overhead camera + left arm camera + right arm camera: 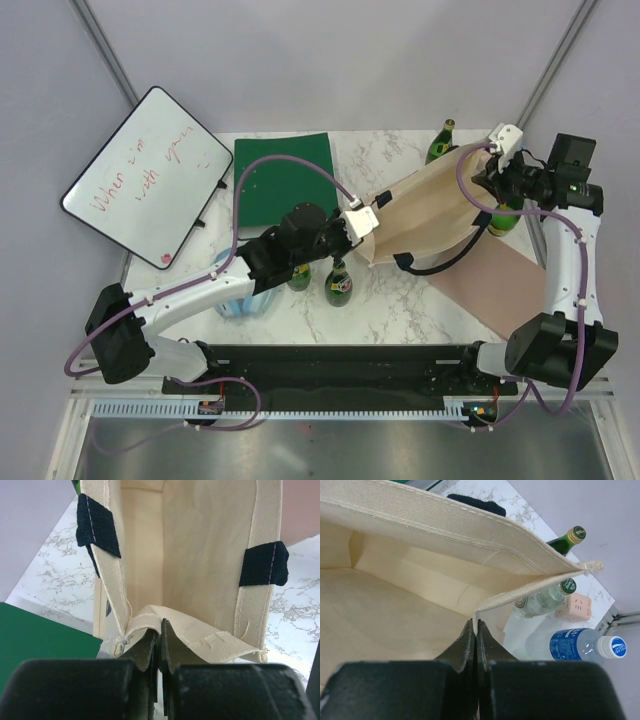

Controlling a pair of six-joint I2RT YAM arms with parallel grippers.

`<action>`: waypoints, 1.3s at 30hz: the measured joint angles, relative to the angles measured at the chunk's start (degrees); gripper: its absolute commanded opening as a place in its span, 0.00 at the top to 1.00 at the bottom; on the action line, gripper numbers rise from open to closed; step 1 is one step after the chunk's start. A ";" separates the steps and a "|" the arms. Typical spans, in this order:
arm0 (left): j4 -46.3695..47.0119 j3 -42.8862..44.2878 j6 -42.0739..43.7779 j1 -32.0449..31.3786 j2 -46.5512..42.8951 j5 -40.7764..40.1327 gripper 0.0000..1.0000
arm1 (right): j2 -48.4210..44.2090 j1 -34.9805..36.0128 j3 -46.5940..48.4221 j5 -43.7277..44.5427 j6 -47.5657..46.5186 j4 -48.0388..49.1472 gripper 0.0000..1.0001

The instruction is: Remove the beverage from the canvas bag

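The beige canvas bag hangs stretched by its rim between my two grippers, above the marble table. My left gripper is shut on the rim at the bag's mouth. My right gripper is shut on the rim at the mouth's other side. Both wrist views look into the bag, and the inside that shows holds no beverage. Its black strap handles show, one hanging below it. The print panel does not show.
Green bottles stand at the back, by my right gripper, and under my left arm. A blue-label water bottle and a peach socket cube lie nearby. There is also a whiteboard, green mat and pink mat.
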 measured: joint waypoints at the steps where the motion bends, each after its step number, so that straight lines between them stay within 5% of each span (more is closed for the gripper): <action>1: 0.20 -0.02 -0.24 0.00 0.00 0.02 0.98 | 0.00 0.00 0.42 0.04 0.28 -0.04 0.99; 12: 2.23 -0.04 -15.17 0.68 0.11 1.70 0.98 | 3.96 0.28 7.48 2.51 9.03 -1.40 0.89; 16: 2.82 -0.02 -22.32 1.55 0.79 3.39 0.97 | 9.31 1.95 12.22 5.42 10.80 -4.09 0.78; 18: 2.80 0.00 -25.35 2.16 1.49 3.54 0.87 | 11.47 3.06 13.92 6.99 11.45 -5.07 0.68; 19: 2.73 0.02 -26.67 2.45 1.92 3.39 0.68 | 12.31 3.74 14.62 7.80 11.82 -5.42 0.62; 22: 2.21 1.09 -30.14 3.76 3.52 3.28 0.37 | 14.34 5.77 16.85 9.88 13.07 -6.29 0.40; 28: -1.99 6.64 -37.07 8.20 5.29 3.52 0.14 | 15.67 7.61 21.94 13.42 17.68 -6.54 0.02; 31: -4.46 9.18 -38.42 9.77 4.57 3.13 0.01 | 15.65 7.54 24.70 15.39 21.29 -6.05 0.02; 39: -12.66 13.40 -37.70 11.06 -2.84 -3.63 0.00 | 11.74 6.08 23.52 24.70 36.70 0.68 0.02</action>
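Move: My left hand pinches the canvas bag's near-left rim; the bag's middle lies about 16 cm to its right, 6 ahead and 10 below. One green bottle stands some 4 cm behind and 2 to the left, another about 12 to the left, nearly level. From my right hand, on the opposite end, the bag's middle is 12 cm left and 6 back; a green bottle stands 10 to the right and 2 ahead, the blue-labelled bottle 9 right and 8 ahead. I release the emptied bag at both ends. My left hand first rolls about 25 degrees almost in place, opens wide and comes off the rim, forward, then up and left. My right hand rises a little, carries forward and dips, opening as it goes, then lifts about 7 cm clear, drifting right and swinging clockwise. ##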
